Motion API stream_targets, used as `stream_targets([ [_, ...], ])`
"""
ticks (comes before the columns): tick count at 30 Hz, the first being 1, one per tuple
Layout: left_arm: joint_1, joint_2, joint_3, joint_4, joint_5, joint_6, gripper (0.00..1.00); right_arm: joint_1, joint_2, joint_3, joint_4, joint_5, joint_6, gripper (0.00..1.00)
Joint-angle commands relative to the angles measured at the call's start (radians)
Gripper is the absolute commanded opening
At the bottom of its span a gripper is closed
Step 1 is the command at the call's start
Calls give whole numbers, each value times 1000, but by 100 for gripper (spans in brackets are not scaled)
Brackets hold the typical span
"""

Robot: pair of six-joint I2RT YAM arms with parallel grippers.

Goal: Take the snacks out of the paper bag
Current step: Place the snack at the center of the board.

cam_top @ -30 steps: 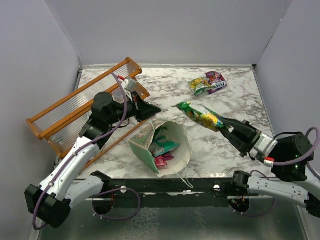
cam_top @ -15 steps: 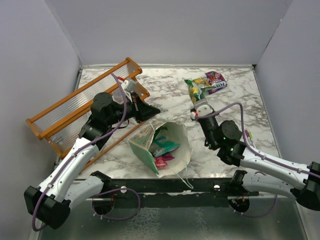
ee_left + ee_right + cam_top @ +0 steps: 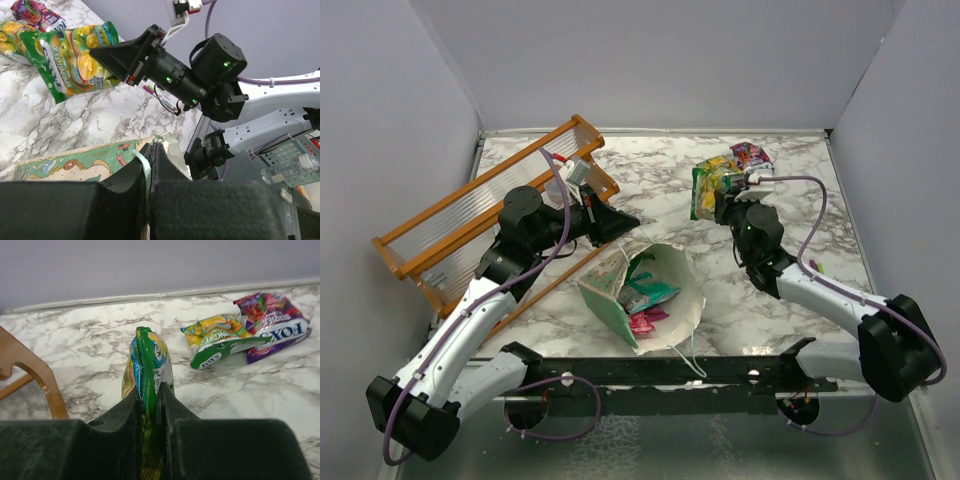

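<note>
The mint-green paper bag lies tipped on the marble with its mouth open toward the right. A teal-green packet and a pink one show inside. My left gripper is shut on the bag's cord handle; the cord shows pinched between its fingers in the left wrist view. My right gripper is shut on a green-and-yellow snack packet, held edge-up well above the table. Two more packets lie at the back: a green-yellow one and a purple one.
The orange wooden rack stands at the left, under my left arm; its end shows in the right wrist view. A pink-capped pen lies near the right edge. Grey walls close the back and both sides.
My right arm has swung the green packet from the middle right up to the back, close to the two packets lying there. The left gripper and the bag have not moved.
</note>
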Motion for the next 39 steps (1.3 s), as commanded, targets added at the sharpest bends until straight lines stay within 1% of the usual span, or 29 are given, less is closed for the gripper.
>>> stream_targets([
  [1,0,-15,3,14,-1,-6,0,-94,61,15,203,-124,337,1],
  [7,-2,-10,2,29,3,-18,0,-210,266,144,307,-142,552,1],
  [9,-1,-10,3,32,5,-21,0,-238,347,198,343,-115,611,1],
  [14,-1,-8,20,12,4,-17,0,-306,569,351,476,-112,727,1],
  [18,0,-13,26,3,-3,-14,0,-330,698,429,504,-86,797,1],
  [22,-1,-15,25,-5,-7,-14,0,-334,803,411,553,-2,813,1],
  [25,-1,-19,22,-8,-7,-14,0,-344,899,379,570,38,862,1],
  [27,-1,-19,21,-8,-7,-15,0,-359,979,381,616,21,879,1],
  [29,-1,-14,26,-10,0,-20,0,-378,1035,356,705,-41,888,1],
  [31,-1,-12,35,-18,5,-20,0,-378,1048,306,803,-39,855,1],
  [33,-1,-15,36,-21,0,-20,0,-380,1018,276,769,-6,845,1],
  [34,-1,-17,34,-19,-5,-19,0,-381,1003,268,717,14,868,1],
  [36,-1,-16,27,-10,-7,-22,0,-393,995,271,642,7,900,1],
  [37,-1,-13,24,-5,-5,-27,0,-398,1001,272,646,-9,899,1],
  [39,-1,-6,22,4,0,-31,0,-406,1018,268,712,-54,877,1],
])
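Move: The right hand holds the second green-and-yellow snack up in the air. The first green-and-yellow snack, where the held one is headed, lies about 21 cm ahead of this hand, 4 cm to its right and 19 cm below. The purple snack is about 5 cm farther out and 7 cm right of the first. The paper bag stands about 21 cm back and 14 cm left of the hand, some 13 cm lower. From the left hand, the first snack is roughly 33 cm ahead, 20 cm right and 32 cm below. Forward first and nearly level, the right hand carries the pinched snack about 18 cm out towards the first green-and-yellow snack while drifting right. It then sinks steeply, easing back slightly at the bottom. On the way the hand rolls some 50 degrees, left side up, and swings clockwise; the fingers keep their pinch as the snack comes down on the first. ##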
